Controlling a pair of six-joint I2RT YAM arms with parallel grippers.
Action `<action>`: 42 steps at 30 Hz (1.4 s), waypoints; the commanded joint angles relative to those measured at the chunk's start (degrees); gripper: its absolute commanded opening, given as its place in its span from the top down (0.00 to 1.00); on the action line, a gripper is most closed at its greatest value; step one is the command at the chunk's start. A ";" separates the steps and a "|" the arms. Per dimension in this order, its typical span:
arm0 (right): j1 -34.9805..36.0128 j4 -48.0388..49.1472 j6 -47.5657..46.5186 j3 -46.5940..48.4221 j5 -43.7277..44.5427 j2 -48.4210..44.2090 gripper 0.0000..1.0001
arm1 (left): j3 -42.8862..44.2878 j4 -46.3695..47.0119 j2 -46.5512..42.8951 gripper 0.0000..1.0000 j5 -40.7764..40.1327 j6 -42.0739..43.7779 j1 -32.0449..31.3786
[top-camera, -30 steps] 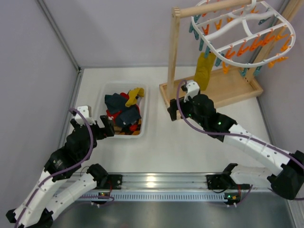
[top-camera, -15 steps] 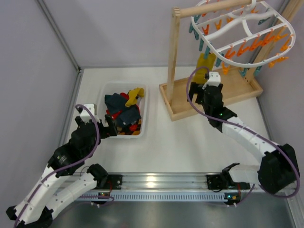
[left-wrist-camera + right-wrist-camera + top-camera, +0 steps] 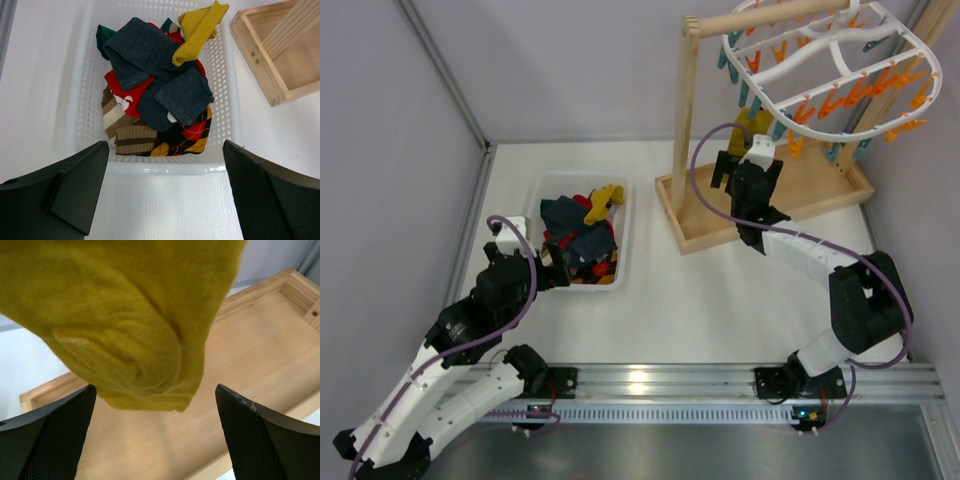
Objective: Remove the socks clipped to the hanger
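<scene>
The white oval hanger (image 3: 912, 37) with orange and teal clothespins hangs from the wooden stand at the top right. One mustard-yellow sock (image 3: 748, 122) is clipped to its near left rim and hangs down. My right gripper (image 3: 748, 148) is open just in front of it. In the right wrist view the sock (image 3: 125, 325) hangs above and between my open fingers (image 3: 50, 440), apart from them. My left gripper (image 3: 556, 268) is open and empty at the near rim of a white basket (image 3: 160, 167). The basket holds several loose socks (image 3: 150, 75).
The light wooden stand's post (image 3: 685, 110) rises left of my right gripper. Its tray base (image 3: 810, 190) lies under the sock and also shows in the right wrist view (image 3: 240, 355). Grey walls close in the left, back and right of the table.
My right arm has swung from above the tray's front edge slightly down and back to the hanging yellow sock. My left arm has shifted slightly nearer the basket's front rim.
</scene>
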 commanded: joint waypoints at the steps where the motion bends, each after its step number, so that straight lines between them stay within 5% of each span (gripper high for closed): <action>1: -1.04 5.19 2.09 -0.02 6.96 0.43 0.02 | 0.14 2.70 1.16 0.01 0.83 0.84 0.37; 6: -2.00 6.50 -0.37 2.44 3.63 4.29 0.03 | 0.06 2.70 1.69 0.01 1.45 0.84 0.37; 10: -2.62 13.25 -3.70 0.51 -2.70 4.39 0.21 | 0.06 2.62 1.60 0.01 1.36 0.92 0.37; 12: -2.62 15.21 -4.50 -0.72 -5.51 3.87 0.47 | 0.14 2.70 1.60 0.01 1.45 1.01 0.28; 13: -2.71 16.96 -5.20 -1.85 -6.92 3.60 0.77 | 0.14 2.70 1.60 0.01 1.62 1.10 0.37; 16: -2.62 20.92 -5.65 -5.89 -7.54 1.23 1.00 | 0.32 2.70 1.34 0.01 1.62 1.36 0.37; 25: -1.83 22.43 6.46 -20.21 -16.06 -14.40 1.00 | 5.57 3.14 2.74 0.01 4.78 -1.44 0.37; 29: -1.57 22.86 10.26 -25.94 -23.09 -25.10 1.00 | 10.51 8.49 7.48 0.01 14.69 -4.43 0.28; 35: -1.65 5.22 10.61 -26.12 -32.41 -42.67 1.00 | 16.91 27.37 22.67 0.01 43.52 -8.83 -0.15; 42: -2.01 -20.27 10.35 -22.35 -33.39 -59.58 1.00 | 41.92 33.11 47.28 0.01 48.47 -5.14 -10.25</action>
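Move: The yellow sock hangs almost at the right hand's open fingers, its middle about 4 cm ahead, 2 cm left and 6 cm up. The white hanger spreads some 20 cm above that hand, centred about 8 cm ahead and 12 cm right; the left wooden post stands about 14 cm left and 2 cm back. From the left hand the sock is some 27 cm ahead, 38 cm right and roughly level; the bin lies about 13 cm ahead, 2 cm right and 20 cm below. The right fingers ease about 2 cm forward and down, shut on the lower part of the yellow sock and keep that pinch while the hand draws back some 20 cm and then climbs about 11 cm as well, tipping up and swinging counter-clockwise. Late on, the open left hand sweeps about 25 cm right and 13 cm up towards the sock, turning some 45 degrees clockwise. ##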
